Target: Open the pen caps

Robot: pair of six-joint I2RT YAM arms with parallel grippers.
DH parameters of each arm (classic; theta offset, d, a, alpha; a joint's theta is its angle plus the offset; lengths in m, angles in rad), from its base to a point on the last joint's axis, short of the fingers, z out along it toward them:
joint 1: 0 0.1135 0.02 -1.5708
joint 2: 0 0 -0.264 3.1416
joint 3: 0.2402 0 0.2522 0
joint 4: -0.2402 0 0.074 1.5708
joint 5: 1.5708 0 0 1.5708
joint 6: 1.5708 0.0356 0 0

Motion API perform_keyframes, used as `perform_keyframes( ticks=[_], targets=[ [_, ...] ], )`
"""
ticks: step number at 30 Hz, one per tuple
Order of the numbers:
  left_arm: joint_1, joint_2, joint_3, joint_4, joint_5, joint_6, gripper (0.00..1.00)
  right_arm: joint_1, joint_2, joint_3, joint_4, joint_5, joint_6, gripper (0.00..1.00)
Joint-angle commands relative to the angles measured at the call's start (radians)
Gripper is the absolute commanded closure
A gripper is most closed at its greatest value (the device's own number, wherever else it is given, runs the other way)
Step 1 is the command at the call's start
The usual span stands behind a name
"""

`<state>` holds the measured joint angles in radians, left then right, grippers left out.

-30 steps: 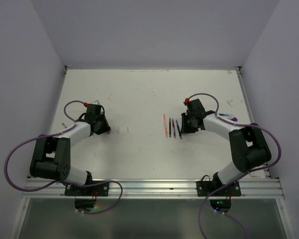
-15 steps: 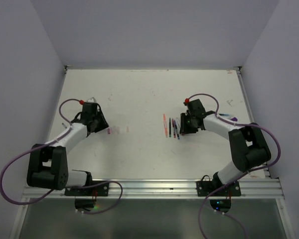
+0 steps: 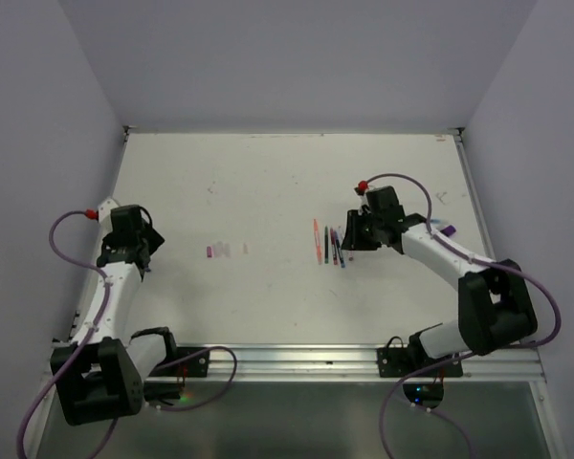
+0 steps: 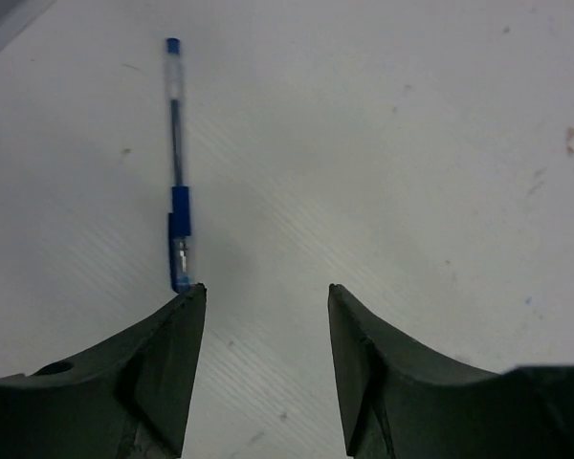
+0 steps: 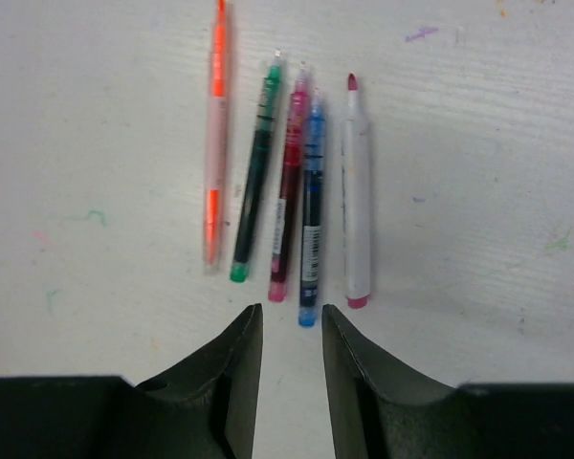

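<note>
Three pen caps (image 3: 225,251), purple, pink and whitish, lie in a short row on the white table left of centre. Several uncapped pens (image 3: 330,245) lie side by side at centre right. The right wrist view shows them as orange (image 5: 215,143), green (image 5: 255,177), pink (image 5: 287,186) and blue (image 5: 311,201) pens, plus a white marker (image 5: 356,201). My right gripper (image 3: 352,241) (image 5: 292,320) stands open just short of their near ends, empty. My left gripper (image 3: 142,256) (image 4: 266,298) is open and empty at the far left. A blue pen (image 4: 177,172) lies just ahead of its left finger.
A purple pen-like thing (image 3: 449,229) lies near the table's right edge. Walls close the table at the back and both sides. A metal rail (image 3: 297,359) runs along the near edge by the arm bases. Faint ink marks dot the table top.
My left arm has swung from beside the caps to the far left and its jaws have widened. My right gripper has opened a little and drawn back; one more pen lies in the row.
</note>
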<state>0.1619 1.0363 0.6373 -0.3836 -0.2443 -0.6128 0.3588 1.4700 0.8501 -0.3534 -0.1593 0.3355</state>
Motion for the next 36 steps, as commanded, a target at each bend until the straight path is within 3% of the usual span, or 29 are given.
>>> perform_keyframes(
  ticks=[1,11,24,36],
  targets=[
    [0.031,0.011,-0.03,-0.035,-0.185,-0.045,0.43,-0.001,-0.121,0.015,-0.001,-0.11,0.003,0.65],
    [0.088,0.137,0.028,-0.054,-0.245,-0.191,0.41,0.022,-0.211,0.035,-0.048,-0.203,0.008,0.65],
    [0.119,0.431,0.171,0.023,-0.294,-0.176,0.45,0.037,-0.228,0.09,-0.088,-0.23,-0.019,0.65],
    [0.137,0.608,0.268,0.08,-0.286,-0.127,0.48,0.048,-0.206,0.103,-0.062,-0.24,-0.023,0.65]
  ],
)
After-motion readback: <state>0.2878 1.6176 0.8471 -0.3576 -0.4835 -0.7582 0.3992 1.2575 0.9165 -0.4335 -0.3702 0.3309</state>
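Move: The blue-capped pen lies about 7 cm to the left of my left hand, 2 cm farther ahead and some 9 cm below. On the other side, at that same depth and roughly 3 cm ahead, are the magenta cap, 13 cm to the right of this hand, and a lone clear cap, 23 cm to the right. From my right hand the pen is around 56 cm left, level fore and aft and 5 cm lower. I swing my left hand about 8 cm left and 8 cm down onto the blue-capped pen, dipping back some 3 cm first and then reaching forward nearly 5. The wrist tips downward and turns counter-clockwise some 20 degrees, the half-open fingers ending astride the pen without closing. My empty right hand rises 9 cm and drifts left, away from the uncapped pens. ##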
